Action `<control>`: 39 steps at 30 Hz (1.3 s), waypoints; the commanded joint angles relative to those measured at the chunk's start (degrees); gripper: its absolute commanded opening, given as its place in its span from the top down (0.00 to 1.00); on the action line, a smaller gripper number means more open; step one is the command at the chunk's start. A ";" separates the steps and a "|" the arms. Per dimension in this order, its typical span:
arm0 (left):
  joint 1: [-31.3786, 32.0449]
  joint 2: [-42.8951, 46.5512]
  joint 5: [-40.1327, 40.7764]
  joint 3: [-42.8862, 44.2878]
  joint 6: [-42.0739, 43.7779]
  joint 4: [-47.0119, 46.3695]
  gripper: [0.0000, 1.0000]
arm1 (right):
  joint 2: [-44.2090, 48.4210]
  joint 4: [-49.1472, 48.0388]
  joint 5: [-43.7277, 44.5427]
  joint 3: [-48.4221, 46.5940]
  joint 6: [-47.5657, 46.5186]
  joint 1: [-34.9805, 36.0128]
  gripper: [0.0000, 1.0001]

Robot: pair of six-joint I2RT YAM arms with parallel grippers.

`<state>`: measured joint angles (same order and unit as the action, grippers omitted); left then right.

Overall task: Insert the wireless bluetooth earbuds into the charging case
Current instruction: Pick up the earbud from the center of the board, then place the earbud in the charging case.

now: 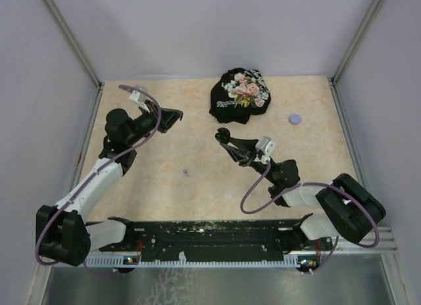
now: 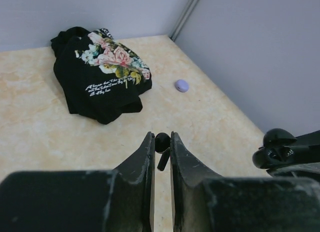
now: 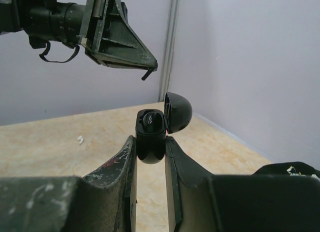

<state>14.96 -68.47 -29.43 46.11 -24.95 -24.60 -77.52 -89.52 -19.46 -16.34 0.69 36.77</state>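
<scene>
My left gripper (image 2: 161,138) is shut on a black earbud (image 2: 163,143), whose round head sits between the fingertips with the stem pointing down. In the top view the left gripper (image 1: 176,114) hovers left of the right gripper (image 1: 222,135). The right gripper (image 3: 150,140) is shut on the black charging case (image 3: 150,142), held upright with its lid (image 3: 178,112) swung open. A second black earbud (image 3: 150,120) sits in one slot of the case. In the right wrist view the left gripper (image 3: 146,72) hangs above the case, apart from it.
A black floral cloth (image 1: 240,94) lies at the back of the table. A lavender puck (image 1: 295,119) sits to its right. One tiny pale thing (image 1: 187,172) lies on the table between the arms. Grey walls close in the back and sides.
</scene>
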 commanded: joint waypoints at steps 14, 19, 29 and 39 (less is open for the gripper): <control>10.16 6.92 0.11 -7.17 -10.67 -23.51 0.90 | -2.49 -9.37 5.31 -7.34 0.78 6.01 1.00; 11.57 7.28 -0.31 -7.18 -12.83 -25.85 0.89 | -3.29 -9.39 5.79 -8.43 0.98 6.77 1.00; 15.85 5.90 2.18 -7.64 -13.83 -29.69 0.89 | -3.48 -9.45 7.01 -9.15 1.31 7.21 1.00; 18.70 2.66 3.30 -7.42 -12.47 -31.00 0.89 | -2.80 -9.44 7.17 -9.17 2.39 7.36 1.00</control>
<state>32.71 -64.90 -27.00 38.65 -37.91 -52.75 -81.08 -89.52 -13.02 -23.05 1.76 43.51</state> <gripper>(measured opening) 0.179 0.214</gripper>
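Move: The left hand holds the earbud; the open charging case in the right fingers lies about 15 cm to its right, 7 cm back and a couple of centimetres lower. On the table some 26 cm below the left hand, the floral black cloth lies about 30 cm ahead and 18 cm right, and a small pale piece roughly 6 cm back and 1 cm left. From the right hand, the earbud is about 16 cm left, 8 cm ahead and 2 cm up. The left hand, fingers still shut on the earbud, carries it back about 10 cm, to the right and up towards the open case, levelling off near the end while the wrist swings clockwise and the fingertips tip up some 20 degrees. The right hand keeps its hold on the case and brings it some 3 cm left and 3 cm up to meet the earbud, then holds it there with hardly any turn. ##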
